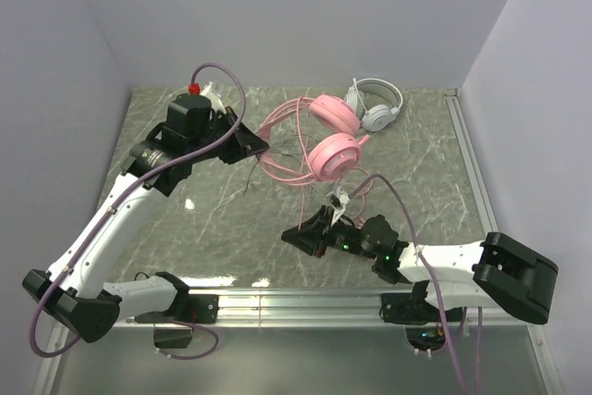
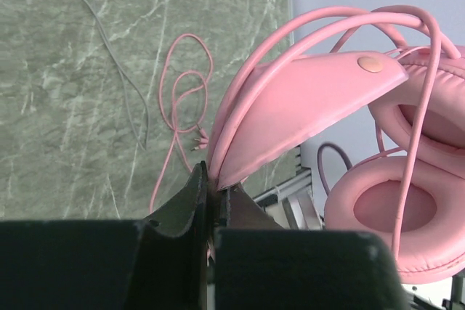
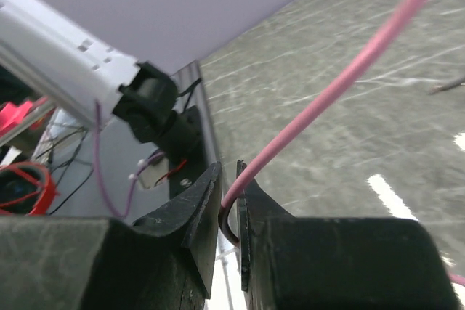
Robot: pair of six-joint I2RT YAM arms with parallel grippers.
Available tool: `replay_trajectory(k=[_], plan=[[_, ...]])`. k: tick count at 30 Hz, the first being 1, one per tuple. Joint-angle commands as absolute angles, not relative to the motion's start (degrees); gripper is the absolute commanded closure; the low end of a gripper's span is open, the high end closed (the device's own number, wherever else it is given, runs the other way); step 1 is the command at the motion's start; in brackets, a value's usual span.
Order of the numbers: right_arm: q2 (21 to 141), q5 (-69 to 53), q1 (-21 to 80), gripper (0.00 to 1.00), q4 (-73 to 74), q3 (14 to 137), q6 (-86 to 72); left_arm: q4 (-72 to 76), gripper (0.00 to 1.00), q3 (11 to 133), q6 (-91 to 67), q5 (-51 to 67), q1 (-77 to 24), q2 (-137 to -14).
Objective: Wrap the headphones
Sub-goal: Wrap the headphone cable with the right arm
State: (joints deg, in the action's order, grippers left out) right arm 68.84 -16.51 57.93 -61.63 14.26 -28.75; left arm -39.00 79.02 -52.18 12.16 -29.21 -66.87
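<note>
The pink headphones (image 1: 331, 136) hang tilted at mid-table, their ear cups (image 2: 392, 208) low on the right of the left wrist view. My left gripper (image 1: 262, 145) (image 2: 213, 183) is shut on the pink headband (image 2: 305, 99), pinching its edge. The long pink cable (image 2: 182, 92) lies in loops on the table. My right gripper (image 1: 298, 231) (image 3: 230, 179) sits nearer the front with a narrow gap between its jaws. It holds a hooked stretch of that pink cable (image 3: 341, 78), which rises away to the upper right. The white headphones (image 1: 379, 104) lie at the back, with their thin grey cable (image 2: 109, 49) trailing across the table.
Grey walls close the table on three sides. A metal rail (image 1: 467, 164) runs along the right edge and another rail (image 1: 305, 301) along the front by the arm bases. The left arm's base (image 3: 156, 110) shows beyond my right jaws.
</note>
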Motion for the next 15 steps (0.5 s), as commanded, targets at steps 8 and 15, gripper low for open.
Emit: replay_trajectory(k=[8, 15], plan=[[63.99, -13.71, 68.20, 0.78, -62.84, 14.85, -26.19, -32.96, 1.00, 83.23, -54.14, 7.82, -28.83, -68.11], [59.42, -12.39, 71.10, 0.80, -65.13, 12.75, -27.86, -33.92, 1.00, 83.23, -53.00, 6.77, -28.39, -69.34]])
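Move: Ahead of the right hand, which already pinches the pink cable, the headphones being wrapped hang with their middle about 18 cm farther out, 3 cm to its right and some 12 cm higher. Their near ear cup is roughly 14 cm ahead, 8 cm right and 12 cm up; the cable's plug lies on the table about 11 cm ahead, 17 cm right and 15 cm below. From the left hand, still gripping the headband, the headphones' middle is some 11 cm right, 3 cm ahead and 3 cm lower. Drawing the pinched cable back towards the base and away from the headphones, the right hand travels about 7 cm, lifting some 3.5 cm mostly towards the end and turning roughly 10 degrees counter-clockwise. The left hand keeps its hold on the headband while easing about 2 cm forward and a little down. ##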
